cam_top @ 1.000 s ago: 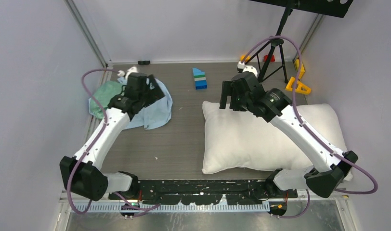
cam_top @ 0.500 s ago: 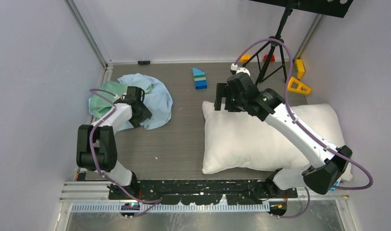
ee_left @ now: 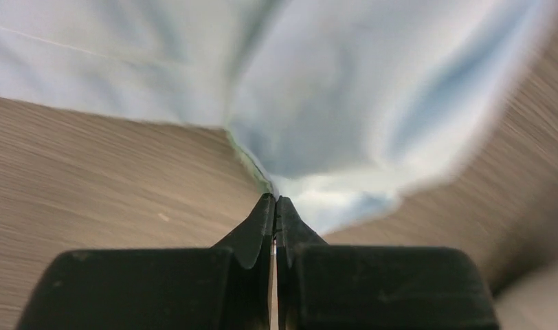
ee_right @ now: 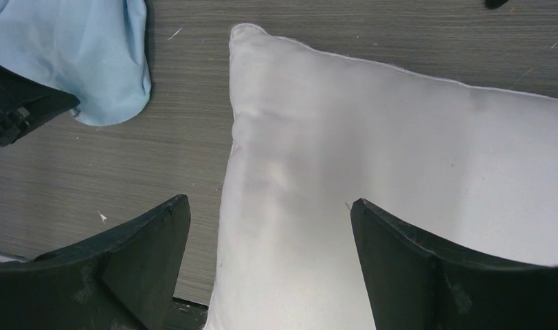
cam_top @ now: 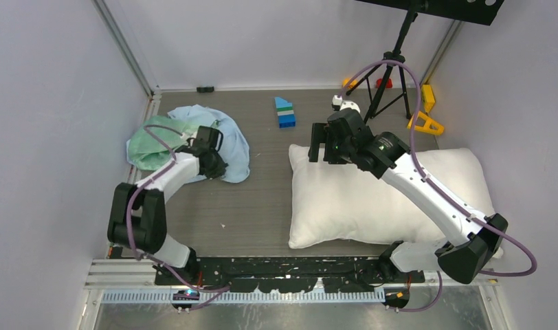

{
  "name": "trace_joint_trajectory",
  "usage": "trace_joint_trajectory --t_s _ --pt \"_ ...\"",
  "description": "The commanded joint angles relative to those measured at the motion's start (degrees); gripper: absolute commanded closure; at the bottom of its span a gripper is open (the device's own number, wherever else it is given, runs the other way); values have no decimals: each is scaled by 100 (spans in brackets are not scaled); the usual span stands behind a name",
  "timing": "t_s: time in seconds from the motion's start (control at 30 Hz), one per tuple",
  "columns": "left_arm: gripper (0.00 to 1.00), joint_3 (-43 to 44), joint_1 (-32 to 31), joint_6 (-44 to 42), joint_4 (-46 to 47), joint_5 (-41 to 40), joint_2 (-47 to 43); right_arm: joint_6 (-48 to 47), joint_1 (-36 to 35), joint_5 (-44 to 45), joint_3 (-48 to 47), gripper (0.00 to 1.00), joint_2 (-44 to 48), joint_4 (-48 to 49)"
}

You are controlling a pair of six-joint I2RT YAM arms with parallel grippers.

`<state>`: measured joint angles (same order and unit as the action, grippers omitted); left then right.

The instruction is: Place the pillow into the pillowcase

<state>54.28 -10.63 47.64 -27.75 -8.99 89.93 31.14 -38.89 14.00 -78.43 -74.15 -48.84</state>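
The pillowcase (cam_top: 228, 141) lies crumpled at the left of the table, light blue with a mint-green part (cam_top: 149, 148) on its left. My left gripper (cam_top: 218, 168) is low at its near right edge, shut on a fold of the cloth. In the left wrist view the black jaws (ee_left: 275, 201) meet at the tip where the pillowcase (ee_left: 331, 103) hem runs in. The white pillow (cam_top: 372, 199) lies flat on the right. My right gripper (cam_top: 322, 148) hovers open over its far left corner; the pillow (ee_right: 400, 151) shows between the wide-apart jaws (ee_right: 269, 206).
A stack of blue-green toy blocks (cam_top: 284, 112) stands at the back centre. A black tripod (cam_top: 389, 75) and yellow pieces (cam_top: 425, 122) sit at the back right. Walls close in on the left, back and right. The pillowcase (ee_right: 91, 55) also shows in the right wrist view.
My left gripper dropped to the pillowcase's near right edge and shut on it; the cloth shifted slightly right. My right gripper drifted a little left over the pillow's corner, still open.
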Motion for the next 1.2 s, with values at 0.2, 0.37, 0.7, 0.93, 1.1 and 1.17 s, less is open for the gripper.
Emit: trace_joint_trajectory --t_s 0.2,0.37,0.7,0.93,1.1,1.17 --pt "100 971 -2311 215 -172 604 -1357 -181 -25 134 -500 9 -274 275" --pt "100 759 -2521 166 -72 1230 -1609 -55 -27 -21 -541 9 -509 470" --pt "44 813 -2562 -267 -814 628 -2190 222 -353 -1094 43 11 -824 1607" --pt "34 641 -1265 -537 -1901 -375 -2782 -35 -932 -1071 -105 12 -1748 1990" --pt "30 3 610 -579 -1751 -178 -2742 -422 -1231 -573 -693 13 -2748 1807" --pt "30 -225 1348 -512 -1530 129 -2567 -563 -1313 -337 -804 14 -3078 1818"
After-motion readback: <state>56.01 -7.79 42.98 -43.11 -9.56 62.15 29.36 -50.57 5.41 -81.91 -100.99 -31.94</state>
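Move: My left hand already has the near right edge of the pillowcase shut in its fingers, just above the table; the cloth's middle lies some 8 cm ahead and 9 cm left of it. From that hand the pillow's middle is about 50 cm right and 8 cm back, the toy blocks 19 cm right and 20 cm ahead. My open right hand has the pillowcase roughly 42 cm left, 14 cm ahead and 22 cm below. I whip the held edge right towards the pillow with my left hand, about 18 cm across and 14 cm up, drawing back a little and turning clockwise; there I open, let go of the cloth and swing back left, empty and still high. Meanwhile my right hand stays open, eases slightly forward, then sweeps left and down off the pillow to above the flung corner, about 15 cm across, turning counter-clockwise. ##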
